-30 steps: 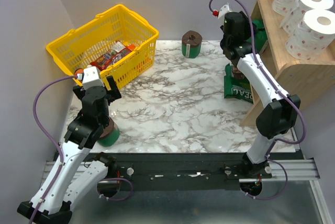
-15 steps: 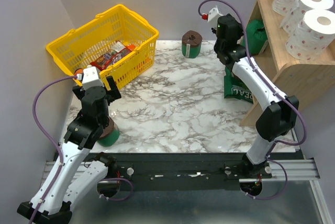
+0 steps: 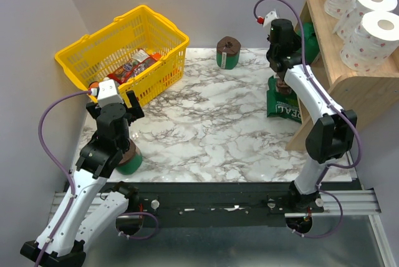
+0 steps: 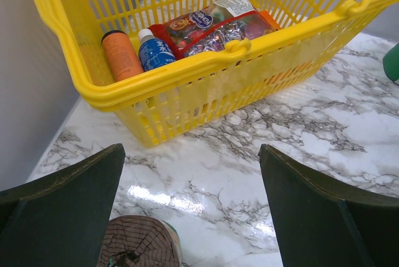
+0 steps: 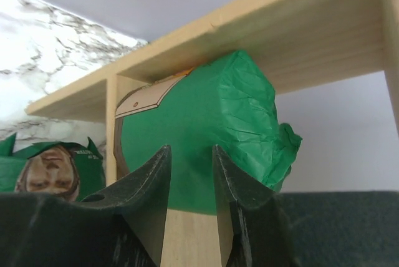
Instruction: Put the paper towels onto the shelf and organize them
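Observation:
Three white paper towels (image 3: 373, 5) with red dots stand in a row on the top of the wooden shelf (image 3: 352, 86). A green roll (image 5: 206, 123) lies on the lower tier under the top board (image 5: 280, 24). My right gripper (image 5: 190, 155) hovers just in front of that roll, its jaws a narrow gap apart with nothing between them. Another green roll (image 3: 229, 53) stands at the back of the table. A third one (image 4: 137, 242), brown end up, lies below my left gripper (image 4: 193, 173), which is wide open and empty.
A yellow basket (image 3: 124, 52) holding bottles and snack packets sits at the back left, right in front of the left gripper. A green printed packet (image 3: 283, 101) leans against the shelf's base. Grey walls close in on the left and at the back.
The right gripper swung left, away from the shelf, then back toward it, while its jaws narrowed. The left arm has not moved.

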Available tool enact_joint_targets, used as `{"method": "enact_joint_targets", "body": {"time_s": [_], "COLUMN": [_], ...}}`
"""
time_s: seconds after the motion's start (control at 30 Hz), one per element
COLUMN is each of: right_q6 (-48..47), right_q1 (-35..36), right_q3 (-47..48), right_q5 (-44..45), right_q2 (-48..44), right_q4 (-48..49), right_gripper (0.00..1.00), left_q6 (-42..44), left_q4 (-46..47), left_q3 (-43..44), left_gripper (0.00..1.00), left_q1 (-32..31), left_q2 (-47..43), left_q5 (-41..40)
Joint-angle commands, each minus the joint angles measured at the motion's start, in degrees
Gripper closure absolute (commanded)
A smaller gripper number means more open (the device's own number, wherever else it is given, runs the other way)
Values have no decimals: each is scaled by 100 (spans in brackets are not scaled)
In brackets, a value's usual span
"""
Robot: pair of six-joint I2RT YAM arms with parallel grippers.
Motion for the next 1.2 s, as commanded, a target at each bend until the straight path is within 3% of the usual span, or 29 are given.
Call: {"method": "enact_joint_targets", "body": {"time_s": [0.0,0.67,0.9,1.17], "right_q6": [243,753,1341,2264], "right_q1": [-249,-478,233,752], "right_q3": [4,549,637,1129], "right_q5": [156,112,-1124,-3173], "right_q2": [159,449,-16,474], "right_q4": [-159,-606,-1002,-1020], "right_gripper": [60,59,53,31], "left_q6": [-48,-48,-66,-48], "left_q4": [147,129,138,138], "left_q3": [-5,-14,-5,-5], "left_gripper": [1,1,1,1], "left_q1": [-11,-11,-11,-11], "left_q2": [-38,-38,-47,-47], "left_q5": [52,-10,8,-10]}}
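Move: The green roll standing near the back wall lies about 21 cm left of the right hand, 7 cm farther out and 25 cm below. The shelved green roll, close off the right fingertips, is about 4 cm ahead, 7 cm right and 5 cm lower; the green bag on the table is some 11 cm nearer the base, about level sideways, 27 cm below. From the left hand the standing roll is about 33 cm ahead, 35 cm right and 21 cm below. The right hand, fingers partly closed, eases about 3 cm to the right and 3 cm down against the shelved green roll, nudging it farther into its compartment. Then it comes away and swings quickly left, ending some 16 cm from its rightmost point and heading towards the standing green roll, while it turns about 20 degrees counter-clockwise, rolls its left side up about as much, and spreads its fingers wider. ##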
